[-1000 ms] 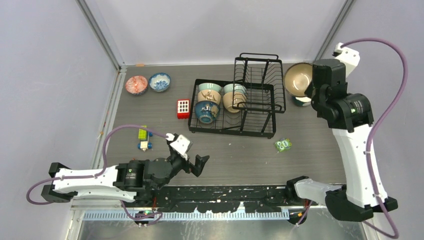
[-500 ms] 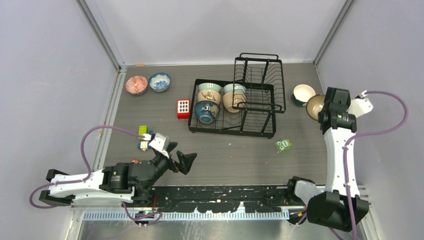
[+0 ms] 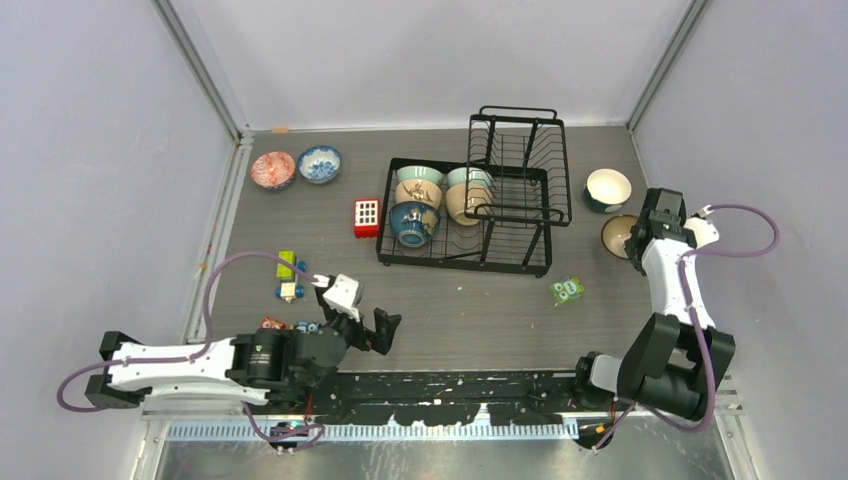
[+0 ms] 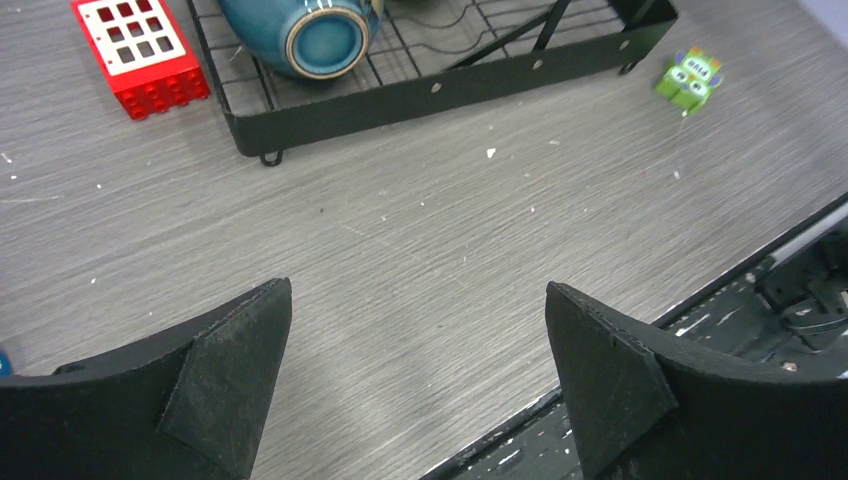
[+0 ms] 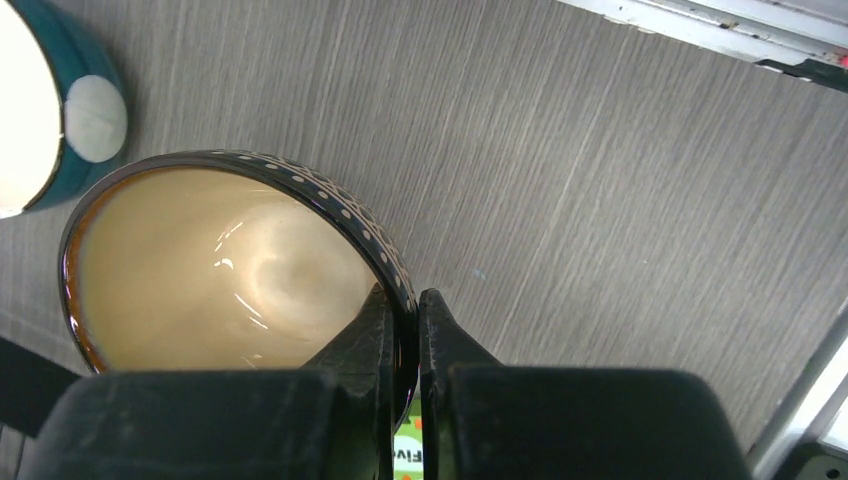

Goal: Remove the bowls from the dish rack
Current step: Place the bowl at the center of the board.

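Observation:
The black wire dish rack [image 3: 470, 255] stands mid-table with several bowls in its tray, among them a dark blue bowl [image 3: 413, 224] on its side, which shows at the top of the left wrist view [image 4: 307, 35]. My right gripper [image 5: 405, 305] is shut on the rim of a brown dotted bowl [image 5: 215, 265] with a tan inside, low at the table's right [image 3: 620, 236]. A teal bowl with a cream inside [image 3: 607, 188] sits just behind it. A red patterned bowl [image 3: 272, 169] and a blue-and-white bowl [image 3: 320, 163] rest at the far left. My left gripper [image 4: 415, 320] hangs open over bare table near the front edge.
A red block with white squares [image 3: 367, 217] lies left of the rack. A green toy block [image 3: 567, 290] sits in front of the rack's right corner. Small coloured blocks [image 3: 288, 275] lie behind my left arm. Metal frame rails border the table on both sides.
My right arm has come down and drawn toward the front, bringing the brown bowl from above the teal bowl to a spot just in front of it. My left arm shifted slightly, still open.

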{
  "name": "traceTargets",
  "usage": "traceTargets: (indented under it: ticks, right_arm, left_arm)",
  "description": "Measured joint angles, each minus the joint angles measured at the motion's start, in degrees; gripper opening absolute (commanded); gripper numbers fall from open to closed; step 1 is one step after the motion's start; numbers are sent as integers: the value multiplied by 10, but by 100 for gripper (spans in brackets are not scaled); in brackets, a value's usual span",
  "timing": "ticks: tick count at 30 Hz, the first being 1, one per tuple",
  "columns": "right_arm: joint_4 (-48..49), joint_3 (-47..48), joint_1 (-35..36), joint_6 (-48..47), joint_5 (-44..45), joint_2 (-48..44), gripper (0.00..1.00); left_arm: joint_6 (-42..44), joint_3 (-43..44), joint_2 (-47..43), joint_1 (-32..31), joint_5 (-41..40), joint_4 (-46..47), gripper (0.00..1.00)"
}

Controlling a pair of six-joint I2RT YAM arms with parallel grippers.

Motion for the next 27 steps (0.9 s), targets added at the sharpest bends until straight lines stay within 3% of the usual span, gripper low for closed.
traceTargets:
  ticks: [17,27]
  right_arm:
    - [99,-7,-30,2,-42,136,1]
    - [119,-1,-39,2,-49,176,1]
  left_arm:
    - [-44,-14,78,0,5,39,97]
    - [-90,-22,61,0,5,31,95]
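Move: The right hand still pinches the dark-rimmed bowl by its rim. Its spot on the open table lies roughly 6 cm ahead, 3 cm left and 12 cm below. The teal bowl stands about 19 cm ahead and 5 cm left of this hand; the green toy some 7 cm back and 16 cm left, both about 10 cm lower. From the left hand, that spot is some 18 cm ahead, 59 cm right and 19 cm down. The right hand lowers its pinched bowl about 7 cm and forward towards the table; the left sinks slightly. ##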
